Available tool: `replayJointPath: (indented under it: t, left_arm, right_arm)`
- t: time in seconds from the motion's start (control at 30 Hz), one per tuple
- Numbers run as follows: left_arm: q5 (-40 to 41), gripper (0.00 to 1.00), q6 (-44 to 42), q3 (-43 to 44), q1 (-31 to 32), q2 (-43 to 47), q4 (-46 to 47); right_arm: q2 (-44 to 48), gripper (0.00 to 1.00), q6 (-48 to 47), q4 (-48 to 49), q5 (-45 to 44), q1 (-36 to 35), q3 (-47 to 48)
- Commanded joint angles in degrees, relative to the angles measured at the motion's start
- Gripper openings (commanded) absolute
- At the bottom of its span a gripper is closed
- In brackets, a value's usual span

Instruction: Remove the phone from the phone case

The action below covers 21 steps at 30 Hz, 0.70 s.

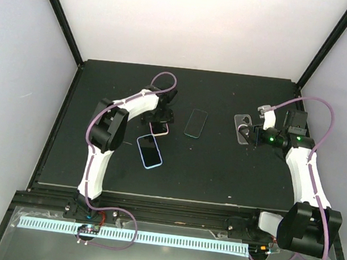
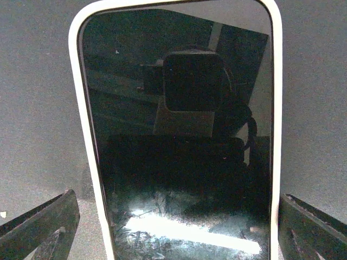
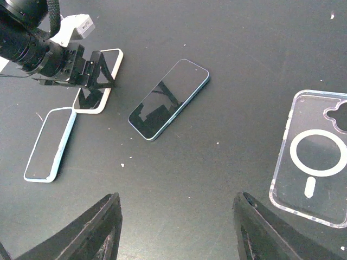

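A phone in a white case (image 2: 179, 135) lies screen up on the black table and fills the left wrist view. My left gripper (image 2: 176, 235) is open and low over it, with one finger (image 2: 40, 227) outside each long edge of the case. From above, the same white-cased phone (image 1: 159, 129) shows just below my left gripper (image 1: 162, 115). My right gripper (image 3: 179, 233) is open over bare table with nothing between its fingers. It hovers at the right of the table (image 1: 255, 137), beside an empty clear case (image 1: 243, 124).
A second phone in a light blue case (image 1: 149, 150) lies just in front of the white one. A bare teal-edged phone (image 1: 195, 122) lies at mid table. The clear case (image 3: 317, 162) lies flat right of my right fingers. Raised black rails edge the table.
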State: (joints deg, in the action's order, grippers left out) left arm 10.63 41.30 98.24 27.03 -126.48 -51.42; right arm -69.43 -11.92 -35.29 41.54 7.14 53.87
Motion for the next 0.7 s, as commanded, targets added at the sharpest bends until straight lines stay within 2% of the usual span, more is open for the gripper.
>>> replayJointPath:
  t: [0.0,0.27,0.47,0.67]
  left_arm:
    - [-0.93,0.98,2.27,1.65,-1.0,-1.41,-1.82]
    - [-2.15,0.89,2.23,1.35,-1.01,-2.04,-0.81]
    - [-3.44,0.91,1.98,2.05,-1.01,-3.17,-0.84]
    - [-5.8,0.66,-2.1,-0.05,-0.18,-0.19,3.72]
  right_arm:
    - [0.07,0.57,-1.16,0.6,0.74,-0.12,0.28]
    - [0.11,0.56,-1.22,0.57,0.58,-0.11,0.28]
    - [0.08,0.57,-1.03,0.58,0.91,-0.13,0.03]
    - [-0.13,0.57,-1.18,0.62,0.85,-0.11,0.33]
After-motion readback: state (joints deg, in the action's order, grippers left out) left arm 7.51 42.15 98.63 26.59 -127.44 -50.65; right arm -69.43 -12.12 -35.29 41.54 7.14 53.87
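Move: Between the left hand's open fingers lies the phone in the pale pink case, its middle about 1 cm ahead, roughly level sideways and 1 cm below. The blue-cased phone lies some 14 cm back and 3 cm to the left of the hand; the bare phone sits about 17 cm to its right and 1 cm ahead. From the right hand, the pink-cased phone is roughly 34 cm left, 12 cm ahead and 18 cm below. Closing by about a quarter of its range, the left gripper brings its fingers in on the two long sides of the pink-cased phone, just behind its middle. The hand eases about 0.5 cm down and 0.5 cm to the right, bringing the left finger up to the case edge while the right one keeps to its side; the fingers keep pointing down. ##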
